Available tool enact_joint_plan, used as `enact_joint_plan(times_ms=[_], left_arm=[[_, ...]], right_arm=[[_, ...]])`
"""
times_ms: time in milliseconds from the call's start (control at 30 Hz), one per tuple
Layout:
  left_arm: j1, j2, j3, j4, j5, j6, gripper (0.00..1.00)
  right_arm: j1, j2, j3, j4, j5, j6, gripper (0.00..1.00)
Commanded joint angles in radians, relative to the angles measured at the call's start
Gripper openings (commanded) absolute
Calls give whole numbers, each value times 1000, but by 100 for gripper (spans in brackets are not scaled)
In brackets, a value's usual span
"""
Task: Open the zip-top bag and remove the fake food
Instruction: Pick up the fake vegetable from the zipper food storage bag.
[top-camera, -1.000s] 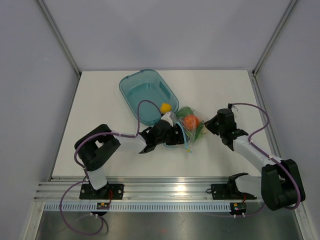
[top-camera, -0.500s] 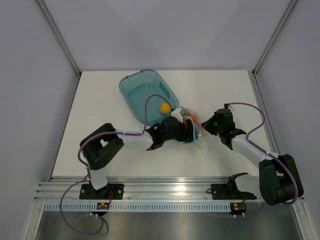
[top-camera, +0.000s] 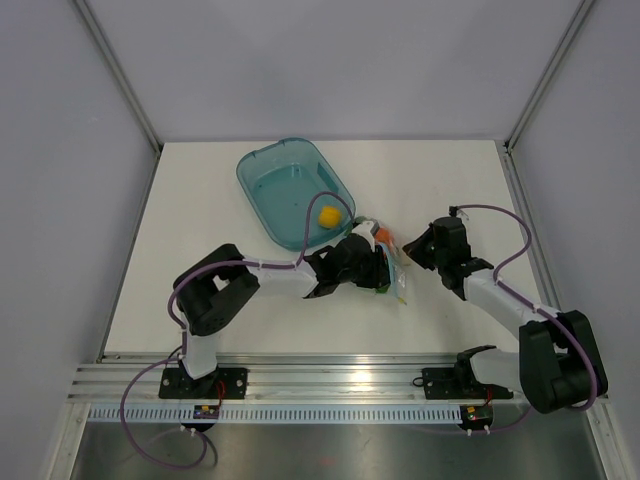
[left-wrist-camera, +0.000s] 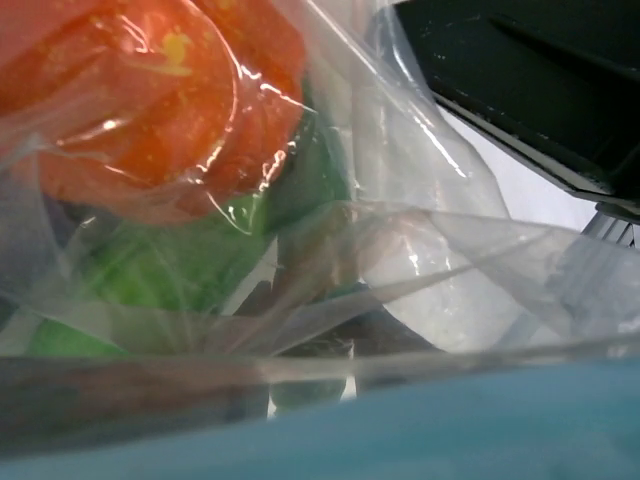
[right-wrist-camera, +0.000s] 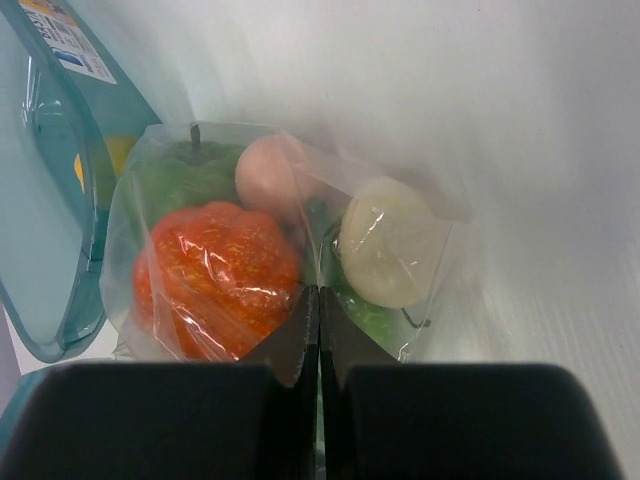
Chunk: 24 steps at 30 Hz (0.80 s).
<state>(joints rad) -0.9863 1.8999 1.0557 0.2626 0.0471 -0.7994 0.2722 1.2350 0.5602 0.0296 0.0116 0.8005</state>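
The zip-top bag lies crumpled at the table's middle between both grippers, its blue strip across the bottom of the left wrist view. Fake food shows inside it: an orange-red piece, a whitish piece, a pinkish piece and green pieces. My right gripper is shut and empty just off the bag's right side. My left gripper is pushed into the bag from the left. Plastic hides its fingers. A yellow lemon lies in the teal tub.
The rigid teal tub sits just behind and left of the bag, its rim close to my left arm. The right gripper's black body fills the upper right of the left wrist view. White table edges run left and right.
My left gripper has pushed further right into the bag, bunching it toward the right gripper. The right gripper shifted slightly and stays shut.
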Motion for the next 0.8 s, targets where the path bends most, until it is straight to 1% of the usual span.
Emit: enact_joint_plan(times_ms=[0,200,233,267,300,333,367,400,467,633,667,767], left_arm=[[-2,21,46,-40,-30,23,27],[-2,-25,32,-36,-27,32,24],[-2,-30,27,-36,-26,34,24],[-2,-39,24,-33,-23,34,24],[-2,-39,24,-31,-20,34,24],[-2,-42,21,-31,-18,35,24],[-2,-44,17,-22,-16,34,24],[-2,-45,13,-14,-15,32,24],[-2,-42,9,-5,-6,29,23],[-2,-47,0,12,3,26,22],[-2,-48,-5,16,5,26,22],[-2,-51,-11,23,11,26,22]], right_arm=[[-2,-45,3,7,40,5,0],[-4,-66,-3,-7,91,23,0],[-4,-65,-2,-7,96,22,3],[-4,-63,0,-10,97,20,13],[-2,-59,3,-11,96,19,26],[-2,-52,7,-11,90,14,34],[-4,-46,9,-10,84,9,50],[-4,-34,12,-5,77,3,56],[-2,-22,24,-5,68,0,64],[-4,26,56,-2,85,-26,73],[-2,35,64,-8,93,-29,76],[-2,69,87,-11,116,-46,77]])
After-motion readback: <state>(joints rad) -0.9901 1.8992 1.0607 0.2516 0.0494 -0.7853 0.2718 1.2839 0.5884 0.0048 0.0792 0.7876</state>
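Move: The white onion in the bag lies about 2 cm ahead of the right hand, 1 cm to its right and some 5 cm below. The red tomato is roughly 3 cm ahead and 5 cm left of that hand, 4 cm down, and the green pepper about 8 cm ahead and 8 cm left at a similar depth. From the left hand, at the bag's mouth, the onion lies some 4 cm ahead, 6 cm right and 3 cm lower. Lift the shut right gripper about 1 cm while easing it 1 cm to the right, open its fingers to roughly three quarters, then sink some 2 cm towards the bag, with the onion between the spread tips as seen from the wrist. Hold the left gripper still, its fingers keeping their part-closed grip at the bag's mouth. ##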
